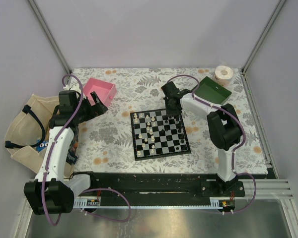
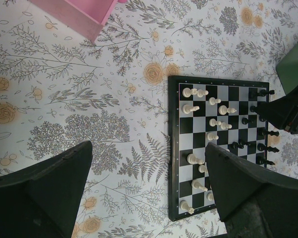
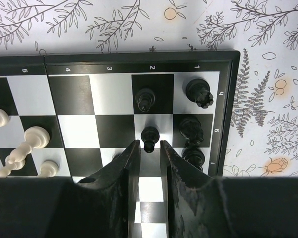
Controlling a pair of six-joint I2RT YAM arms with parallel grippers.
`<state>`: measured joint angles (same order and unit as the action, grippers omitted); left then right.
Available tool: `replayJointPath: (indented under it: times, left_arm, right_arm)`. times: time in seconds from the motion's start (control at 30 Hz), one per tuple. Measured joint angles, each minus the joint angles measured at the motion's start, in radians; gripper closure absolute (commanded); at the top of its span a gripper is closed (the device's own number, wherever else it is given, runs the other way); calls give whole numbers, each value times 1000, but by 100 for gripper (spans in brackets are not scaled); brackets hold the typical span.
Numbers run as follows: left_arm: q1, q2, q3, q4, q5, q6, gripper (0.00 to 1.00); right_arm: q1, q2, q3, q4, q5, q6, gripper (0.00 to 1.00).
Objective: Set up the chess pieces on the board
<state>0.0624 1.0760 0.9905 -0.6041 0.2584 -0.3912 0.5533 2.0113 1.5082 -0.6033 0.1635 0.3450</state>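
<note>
The board [image 1: 161, 134] lies mid-table with cream-white chess pieces [image 1: 148, 130] scattered over its left half and black ones [image 1: 178, 126] along its right side. My right gripper [image 1: 173, 113] hovers low over the board's far right corner. In the right wrist view its jaws [image 3: 149, 145] stand slightly apart, open, with a black pawn [image 3: 149, 138] upright on a white square at their tips, a thin gap showing on each side. More black pieces [image 3: 198, 92] stand by the board's edge [image 3: 228, 99]. My left gripper [image 2: 149, 146] hangs wide open and empty left of the board [image 2: 173, 148].
A pink tray [image 1: 100, 91] sits at the back left by the left gripper [image 1: 100, 106]. A green tray [image 1: 214, 89] and a roll of tape [image 1: 223, 74] are at the back right. A cloth bag [image 1: 25, 129] lies off the table's left edge.
</note>
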Motion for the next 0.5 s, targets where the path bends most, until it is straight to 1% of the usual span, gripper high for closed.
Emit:
replayJointPath:
  times: [0.27, 0.5]
  left_arm:
    - [0, 0, 0, 0, 0, 0, 1]
    - [0, 0, 0, 0, 0, 0, 1]
  right_arm:
    - [0, -83, -9, -3, -10, -1, 65]
    - [3, -170, -25, 8, -69, 3, 63]
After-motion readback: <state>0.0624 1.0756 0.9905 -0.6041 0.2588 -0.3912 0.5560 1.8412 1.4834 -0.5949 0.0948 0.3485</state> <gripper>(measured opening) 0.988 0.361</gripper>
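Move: Between the right hand's half-open fingertips, about 1 cm below the hand point, stands the black pawn already let go. From that pawn, another black pawn is about 3 cm ahead, a black back-row piece 3 cm to the right, and a third black pawn some 3 cm back and 3 cm left. For the left hand, the released pawn lies about 8 cm ahead, 31 cm right and 17 cm lower. Lifting nearly straight up off the released pawn, the right hand rises between 6 and 7 cm above the board, drifting slightly left near the end. Its fingers stay part open, and the wrist tilts about 10 degrees so that the fingertips swing outward and to the left. ##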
